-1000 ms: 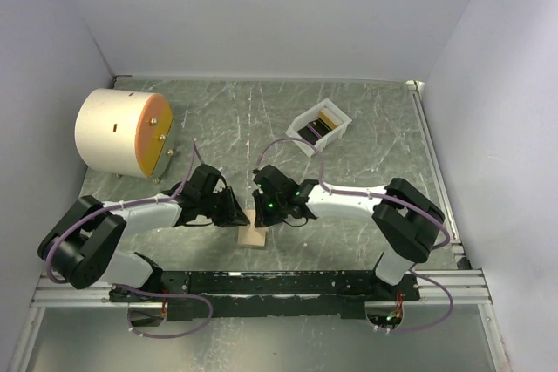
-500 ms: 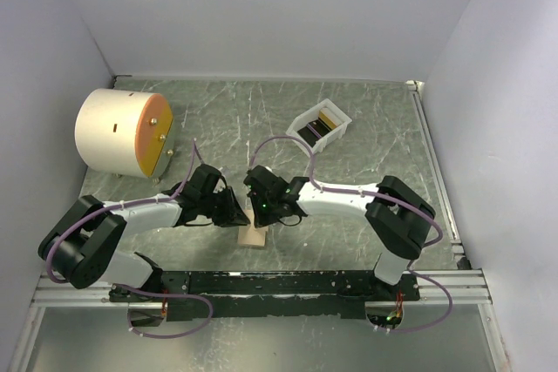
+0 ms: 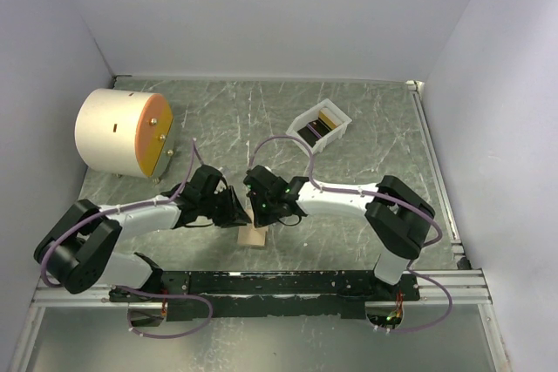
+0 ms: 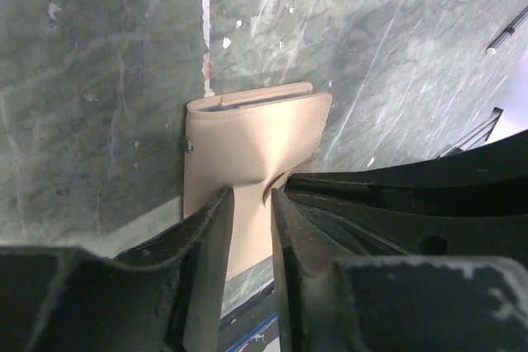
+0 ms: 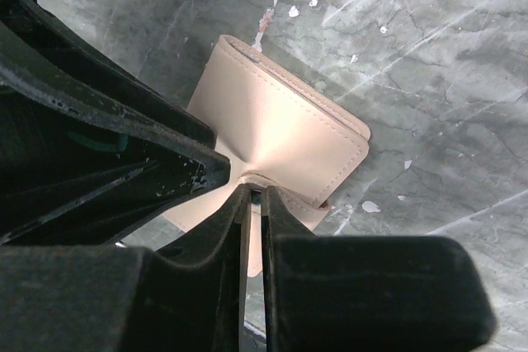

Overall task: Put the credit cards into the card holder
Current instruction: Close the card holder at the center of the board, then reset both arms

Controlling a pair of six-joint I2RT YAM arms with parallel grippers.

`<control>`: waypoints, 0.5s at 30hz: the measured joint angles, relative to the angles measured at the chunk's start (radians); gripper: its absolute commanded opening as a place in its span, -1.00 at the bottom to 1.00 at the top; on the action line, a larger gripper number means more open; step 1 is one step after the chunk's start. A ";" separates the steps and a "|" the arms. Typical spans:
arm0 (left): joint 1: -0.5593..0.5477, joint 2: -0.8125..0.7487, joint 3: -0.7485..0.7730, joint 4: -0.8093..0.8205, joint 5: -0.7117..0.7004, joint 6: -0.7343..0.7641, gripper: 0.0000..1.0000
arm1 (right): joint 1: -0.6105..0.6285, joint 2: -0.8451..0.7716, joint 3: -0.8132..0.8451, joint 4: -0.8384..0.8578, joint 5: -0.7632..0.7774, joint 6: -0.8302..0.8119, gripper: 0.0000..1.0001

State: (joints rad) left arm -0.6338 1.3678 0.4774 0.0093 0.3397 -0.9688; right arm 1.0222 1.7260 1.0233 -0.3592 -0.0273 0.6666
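The white card holder [image 3: 340,121] stands at the back right with a dark credit card [image 3: 307,132] and a yellow-orange one [image 3: 328,119] in it. The tan wallet [image 3: 253,234] lies folded near the front centre, and both grippers meet over it. My right gripper [image 5: 254,191] is shut on the raised edge of the wallet [image 5: 289,133]; from above it [image 3: 260,213] sits at the wallet's far end. My left gripper [image 4: 252,195] stands slightly open, the wallet [image 4: 247,133] showing in the narrow gap; from above it [image 3: 237,213] is just left.
A big white cylinder with an orange face [image 3: 122,132] lies at the back left. Grey walls close the table on three sides. A black rail [image 3: 288,283] with the arm bases runs along the near edge.
My right gripper has shifted a little to the left over the wallet. The left jaws have widened slightly. The wallet stays where it was.
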 measured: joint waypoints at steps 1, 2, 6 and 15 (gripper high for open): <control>-0.004 -0.009 0.000 -0.006 -0.008 0.000 -0.17 | 0.002 -0.005 -0.005 0.007 0.003 0.000 -0.77; -0.006 -0.019 0.001 -0.016 -0.017 0.000 -0.14 | 0.005 -0.010 -0.010 0.013 0.010 0.000 -0.74; -0.010 -0.089 0.027 -0.127 -0.079 0.005 -0.05 | 0.017 -0.034 -0.027 0.029 0.047 -0.004 -0.62; -0.011 -0.324 0.210 -0.361 -0.210 0.045 0.78 | 0.018 -0.266 -0.093 0.097 0.159 -0.017 -0.17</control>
State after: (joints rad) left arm -0.6445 1.0439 0.6876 -0.3515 0.1299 -0.9234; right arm 1.0397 1.4605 0.9298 -0.2623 0.1318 0.6495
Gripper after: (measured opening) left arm 0.743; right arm 0.304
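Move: The closed card holder lies right beneath both my hands. Its middle is about 1 cm back and 1 cm to the right of my left fingers, and 1 cm back and 1 cm to the left of my right ones, just below each. Its snap strap sits under my right fingertips, about 3 cm to the right of my left hand and 1 cm back. The white card box stands far off, some 27 cm ahead of my right hand and 16 cm to its right. I come off the card holder with both hands, slowly at first and then quickly. My left hand rises about 10 cm, drifting a little forward and left as its fingers swing some 15 degrees forward and spread wide; my right hand lifts from the strap about 7 cm and slightly forward, tilting likewise and parting its shut fingers partway. ##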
